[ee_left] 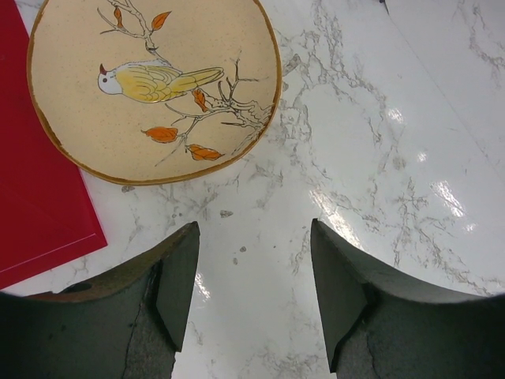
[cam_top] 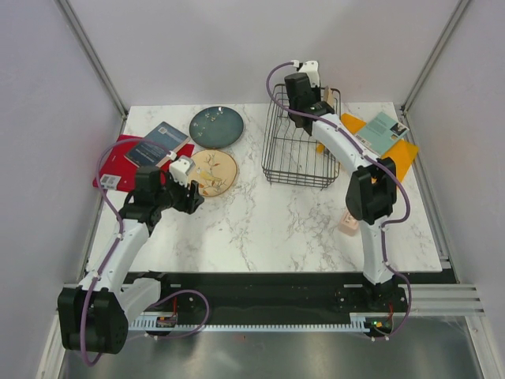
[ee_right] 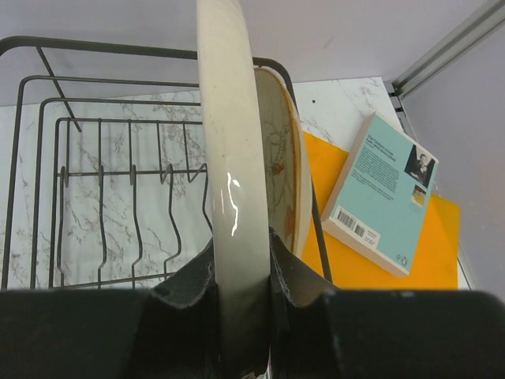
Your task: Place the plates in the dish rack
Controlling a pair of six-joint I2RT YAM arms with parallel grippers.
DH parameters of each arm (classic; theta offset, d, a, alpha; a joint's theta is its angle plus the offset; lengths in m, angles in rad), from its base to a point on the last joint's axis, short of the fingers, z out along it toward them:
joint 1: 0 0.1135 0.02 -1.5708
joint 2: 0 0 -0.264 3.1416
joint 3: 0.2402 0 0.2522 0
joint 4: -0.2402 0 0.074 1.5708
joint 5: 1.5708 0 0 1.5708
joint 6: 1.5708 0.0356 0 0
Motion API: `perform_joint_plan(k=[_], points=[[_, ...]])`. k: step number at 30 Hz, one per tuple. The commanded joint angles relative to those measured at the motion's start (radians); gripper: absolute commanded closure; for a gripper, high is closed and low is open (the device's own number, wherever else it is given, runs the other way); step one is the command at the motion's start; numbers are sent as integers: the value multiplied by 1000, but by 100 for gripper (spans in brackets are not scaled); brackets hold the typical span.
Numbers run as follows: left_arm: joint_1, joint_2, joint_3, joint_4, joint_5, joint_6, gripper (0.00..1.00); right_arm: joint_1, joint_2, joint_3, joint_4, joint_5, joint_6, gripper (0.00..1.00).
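My right gripper (cam_top: 304, 103) is above the black wire dish rack (cam_top: 293, 162), at its far right end. In the right wrist view it (ee_right: 241, 253) is shut on a cream plate (ee_right: 229, 158) held upright and edge-on over the rack (ee_right: 118, 49). A cream bird-and-branch plate (ee_right: 288, 166) stands in the rack just right of it. A second cream bird plate (cam_top: 213, 171) lies flat on the table, with a dark teal plate (cam_top: 216, 126) behind it. My left gripper (cam_top: 185, 193) is open and empty, low over the marble just short of the bird plate (ee_left: 154, 87).
A red book (cam_top: 118, 162) with a blue book (cam_top: 158, 142) on it lies left of the plates; its red corner (ee_left: 31, 197) is beside my left fingers. An orange board (ee_right: 371, 268) with a teal book (ee_right: 383, 189) lies right of the rack. A small pale object (cam_top: 348, 223) sits near the right arm.
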Motion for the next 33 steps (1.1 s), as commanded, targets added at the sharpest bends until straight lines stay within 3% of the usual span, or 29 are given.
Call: perform_joint_plan(k=[1, 13, 15, 16, 19, 25, 33], points=[[-6, -5, 1, 6, 15, -35, 35, -8, 9, 81, 92, 10, 16, 100], [-6, -3, 6, -37, 18, -30, 35, -62, 104, 137, 90, -51, 42, 100], [-6, 0, 4, -37, 18, -30, 35, -71, 107, 137, 89, -60, 42, 93], [-6, 6, 3, -37, 20, -36, 35, -69, 105, 137, 92, -68, 37, 76], [-6, 15, -2, -31, 21, -50, 35, -66, 85, 132, 94, -96, 34, 53], [-6, 36, -14, 13, 2, -92, 33, -33, -8, 101, 101, -106, 13, 48], [-3, 246, 124, 16, -230, -230, 29, 130, -212, -90, 140, -131, -64, 48]])
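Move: The plate still pinched in the right fingers is bound for the slot on the dish rack's right side, its seat centred about 8 cm ahead, 3 cm right and 12 cm below that hand. The first plate stands 3 cm to the right of this seat; the teal book lies some 22 cm right and 6 cm ahead of the hand. From the left hand, the seat is roughly 32 cm ahead and 42 cm right, the bird plate 12 cm ahead, 4 cm right, 12 cm below. The held plate is lowered about 6 cm and eased some 3 cm forward into the rack beside the first plate. There the right fingers open and let go of its rim, then the hand rises about 10 cm, drawing left and back off the plate. Towards the end the open left hand sinks about 4 cm, tipping down towards the bird plate without touching it. ##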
